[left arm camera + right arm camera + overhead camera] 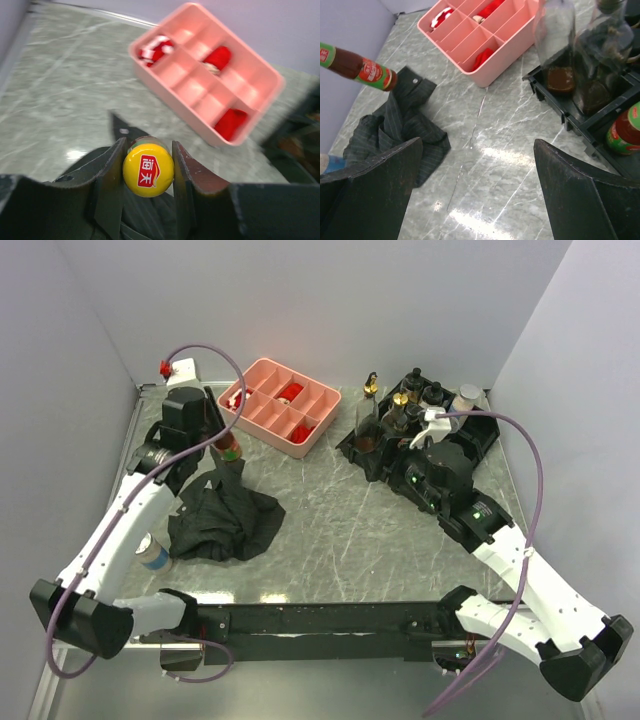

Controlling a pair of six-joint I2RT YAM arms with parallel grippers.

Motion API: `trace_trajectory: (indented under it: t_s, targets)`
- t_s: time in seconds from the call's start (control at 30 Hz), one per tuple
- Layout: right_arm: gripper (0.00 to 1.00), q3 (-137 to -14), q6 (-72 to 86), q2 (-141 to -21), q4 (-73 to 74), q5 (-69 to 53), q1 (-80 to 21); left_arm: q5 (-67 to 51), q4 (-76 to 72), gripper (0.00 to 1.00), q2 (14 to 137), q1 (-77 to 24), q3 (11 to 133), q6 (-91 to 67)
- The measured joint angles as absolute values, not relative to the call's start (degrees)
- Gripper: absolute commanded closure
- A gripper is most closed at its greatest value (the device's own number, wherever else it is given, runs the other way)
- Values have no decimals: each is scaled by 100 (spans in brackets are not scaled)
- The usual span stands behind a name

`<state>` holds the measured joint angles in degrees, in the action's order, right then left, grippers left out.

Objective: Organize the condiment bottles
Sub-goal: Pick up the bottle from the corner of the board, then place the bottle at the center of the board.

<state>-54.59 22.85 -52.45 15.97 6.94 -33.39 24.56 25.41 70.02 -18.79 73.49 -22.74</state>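
My left gripper (148, 146) is shut on a yellow-capped sauce bottle (148, 170), its jaws pressing both sides of the cap. The bottle (230, 447) hangs over the black cloth; in the right wrist view the sauce bottle (357, 67) shows its dark body and red-green label in the air. Other condiment bottles stand in a black rack (478, 435) at the back right: gold-spouted clear ones (372, 390), a grey-lidded shaker (465, 398). My right gripper (477, 150) is open and holds nothing, high over bare table left of the rack (575, 122).
A pink compartment tray (262, 410) with red pieces sits at the back centre. A crumpled black cloth (225, 515) lies at left. A small pale bottle (153, 553) stands by the left arm. Grey walls close in both sides.
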Motion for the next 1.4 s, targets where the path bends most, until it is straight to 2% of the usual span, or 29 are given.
trace_trajectory:
  t_s: [0.2,0.4,0.63,0.8,0.9,0.93,1.0,1.03,1.1,1.2,1.23,1.4]
  targets:
    - [0,-5459,2423,-5221,1634,1144,-3339,1586,2414,99,6657,-2307,7116,-2399]
    - [0,-5459,2383,-5273,1712,1013,-3339,967,2213,99,6554,-3129,6414,-2698]
    - [0,-5266,2165,-5284,1728,941,-3339,1160,1986,99,7179,-4425,6184,-2845]
    - [0,-5050,2038,-5207,1732,939,-3339,1553,1863,98,7754,-4906,6191,-2856]
    - [0,-5024,1986,-5192,1737,932,-3339,1763,1737,69,7964,-5065,6224,-2840]
    - [0,-5024,1977,-5192,1734,926,-3339,1817,1723,50,7999,-5118,6243,-2834]
    - [0,-5024,1955,-5192,1734,904,-3339,1940,1723,32,8058,-5214,6294,-2816]
    - [0,-5024,1942,-5192,1734,895,-3339,1975,1702,17,8084,-5260,6322,-2810]
    - [0,-5024,1920,-5190,1734,878,-3339,2047,1671,5,8106,-5330,6453,-2799]
    - [0,-5024,1894,-5188,1734,827,-3339,2097,1632,0,8106,-5371,6667,-2880]
    - [0,-5024,1885,-5188,1734,792,-3339,2110,1616,3,8106,-5371,6726,-2921]
    - [0,-5111,1879,-5188,1811,513,-3341,2204,1758,4,8036,-5328,6886,-3065]
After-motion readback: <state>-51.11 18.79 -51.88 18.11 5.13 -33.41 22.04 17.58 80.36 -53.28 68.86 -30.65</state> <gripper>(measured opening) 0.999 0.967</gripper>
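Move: The left hand already holds the sauce bottle by its neck, high above the table. The bare table spot it is taken to lies about 24 cm to the right, 10 cm back and 24 cm below. The dark cloth is nearly straight below, about 7 cm back and 1 cm right; the pink box lies 15 cm ahead and 13 cm right, the tall glass bottle 10 cm ahead and 35 cm right. From the right hand, that spot is level fore-and-aft, about 12 cm left and 23 cm down. Rightward in a quick sweep, about 23 cm, also sinking and drawing back, the left hand carries the sauce bottle past the cloth to the open table in front of the right hand, its wrist turning clockwise some 35 degrees and tipping down. There the fingers open wide, let go, and the hand rises about 5 cm clear. The open right hand sinks roughly 4 cm. ##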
